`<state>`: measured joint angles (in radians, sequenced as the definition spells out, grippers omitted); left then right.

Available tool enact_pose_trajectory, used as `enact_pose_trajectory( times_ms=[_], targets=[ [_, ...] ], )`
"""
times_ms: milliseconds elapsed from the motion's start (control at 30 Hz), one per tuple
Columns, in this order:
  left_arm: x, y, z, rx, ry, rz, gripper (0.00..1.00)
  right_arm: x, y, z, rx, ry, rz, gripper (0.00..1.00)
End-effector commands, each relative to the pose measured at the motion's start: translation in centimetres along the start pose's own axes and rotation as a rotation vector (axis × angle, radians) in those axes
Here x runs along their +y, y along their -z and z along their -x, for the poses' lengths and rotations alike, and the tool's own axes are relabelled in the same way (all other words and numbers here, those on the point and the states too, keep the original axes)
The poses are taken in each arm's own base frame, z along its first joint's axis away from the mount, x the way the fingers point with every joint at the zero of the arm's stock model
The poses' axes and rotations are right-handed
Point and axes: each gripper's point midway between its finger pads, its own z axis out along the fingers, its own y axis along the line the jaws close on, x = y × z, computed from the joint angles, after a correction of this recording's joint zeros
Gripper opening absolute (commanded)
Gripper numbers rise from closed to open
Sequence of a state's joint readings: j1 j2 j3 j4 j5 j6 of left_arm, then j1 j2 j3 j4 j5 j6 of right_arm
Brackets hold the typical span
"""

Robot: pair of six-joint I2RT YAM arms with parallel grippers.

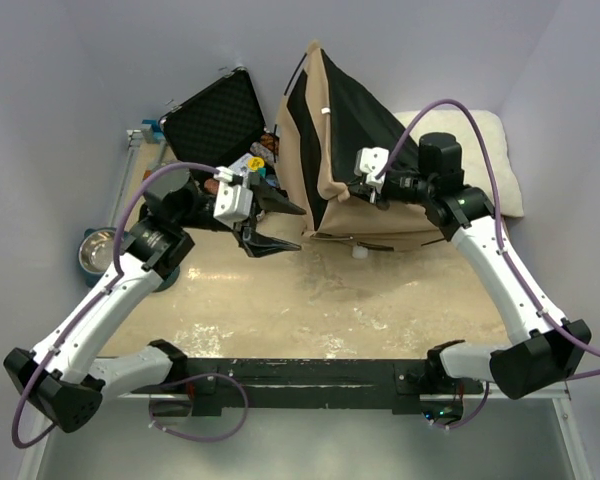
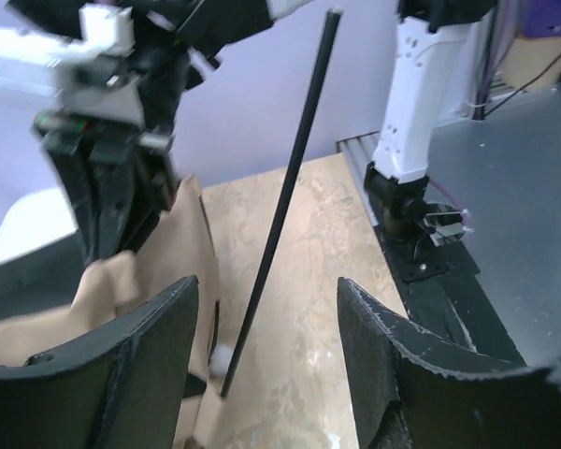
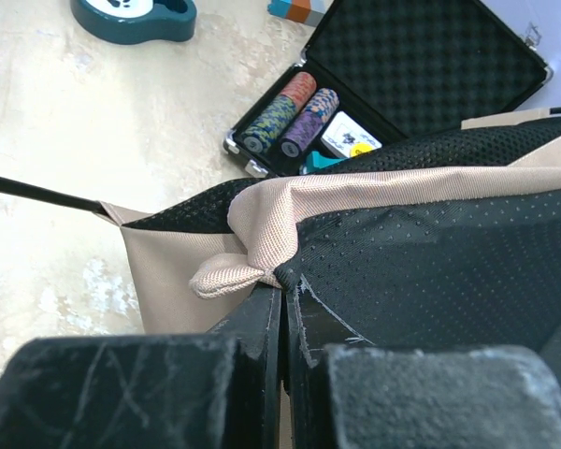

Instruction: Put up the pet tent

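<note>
The pet tent (image 1: 330,205), tan canvas with a black panel, stands partly raised at the back middle of the table. My right gripper (image 1: 363,190) is at its front face. In the right wrist view the right gripper (image 3: 284,285) is shut on a bunched fold of the tent (image 3: 430,253), where the tan hem meets the black panel. My left gripper (image 1: 300,228) hovers left of the tent, open. In the left wrist view a thin dark pole (image 2: 280,206) stands free between the left gripper's (image 2: 266,285) fingers, nearer the left one. A white pompom (image 2: 222,357) lies by the pole's foot.
An open black hard case (image 1: 215,125) with coloured chips (image 3: 290,117) sits behind the left gripper. A steel bowl (image 1: 97,248) stands at the left edge. A white pillow (image 1: 495,165) lies behind the right arm. A teal dish (image 3: 136,14) is on the table.
</note>
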<state>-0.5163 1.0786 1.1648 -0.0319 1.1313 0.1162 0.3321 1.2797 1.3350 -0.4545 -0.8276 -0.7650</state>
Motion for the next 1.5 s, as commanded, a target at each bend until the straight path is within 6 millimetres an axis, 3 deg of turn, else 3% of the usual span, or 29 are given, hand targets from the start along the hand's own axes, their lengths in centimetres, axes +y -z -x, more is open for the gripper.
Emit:
enact_pose_trajectory(
  times_ms=[0,167,333,667,967,1067,1133,1200,1267,1367,1467],
  targets=[
    [-0.6,-2.6,3.0,-0.115,-0.135,-0.067,0.63,-0.3,0.6,2.6,-0.062,0.007,-0.015,0.00],
    [-0.4,-4.7,4.8,-0.157,-0.076,-0.080,0.59,-0.2,0.5,2.6,-0.060,-0.027,-0.012,0.00],
    [-1.3,-5.3,6.2,-0.206,-0.017,-0.112,0.56,-0.2,0.5,2.5,-0.061,-0.044,-0.014,0.00],
    [-3.5,-6.6,6.8,-0.239,0.092,-0.203,0.52,-0.2,0.5,2.4,-0.064,-0.055,-0.022,0.00],
    [-3.2,-8.0,7.1,-0.241,0.143,-0.200,0.51,0.0,0.6,2.7,-0.075,-0.063,-0.022,0.00],
    [-3.0,-8.2,7.1,-0.238,0.156,-0.200,0.44,0.1,0.6,2.6,-0.074,-0.064,-0.022,0.00],
    [-3.0,-8.2,7.1,-0.237,0.164,-0.198,0.34,0.2,0.6,2.6,-0.075,-0.065,-0.021,0.00],
    [-2.9,-8.2,7.0,-0.232,0.172,-0.193,0.21,0.2,0.6,2.6,-0.075,-0.067,-0.020,0.00],
    [-2.7,-8.3,6.7,-0.224,0.193,-0.178,0.00,0.2,0.7,2.6,-0.076,-0.068,-0.022,0.00],
    [-2.3,-8.5,5.8,-0.197,0.250,-0.149,0.00,0.3,0.7,3.2,-0.094,-0.087,-0.016,0.00],
    [-1.8,-8.9,3.3,-0.129,0.341,-0.122,0.00,0.4,0.9,4.6,-0.128,-0.139,0.006,0.00]
  ],
)
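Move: The free end of the black tent pole rises beside the left hand's open fingers, about 9 cm to its right, 4 cm back and 5 cm higher. The tent corner that the pole springs from is some 6 cm to that hand's right, 2 cm ahead and 12 cm below; the gathered seam is about 10 cm right, 8 cm ahead and 6 cm lower. From the right hand, shut on that seam, the pole end lies roughly 12 cm back, 1 cm left and 10 cm above. The left hand slides to its right towards the upright pole, about 8 cm in all, then works back and up by some 4 cm each, while the wrist rolls a little and swings about 10 degrees clockwise, the fingers tipping slightly upward. It finishes by shutting its fingers from a half-open gap and pinching the pole just below its tip, while the right hand keeps its grip on the gathered tent seam almost in place, tilting only some 5 degrees. ##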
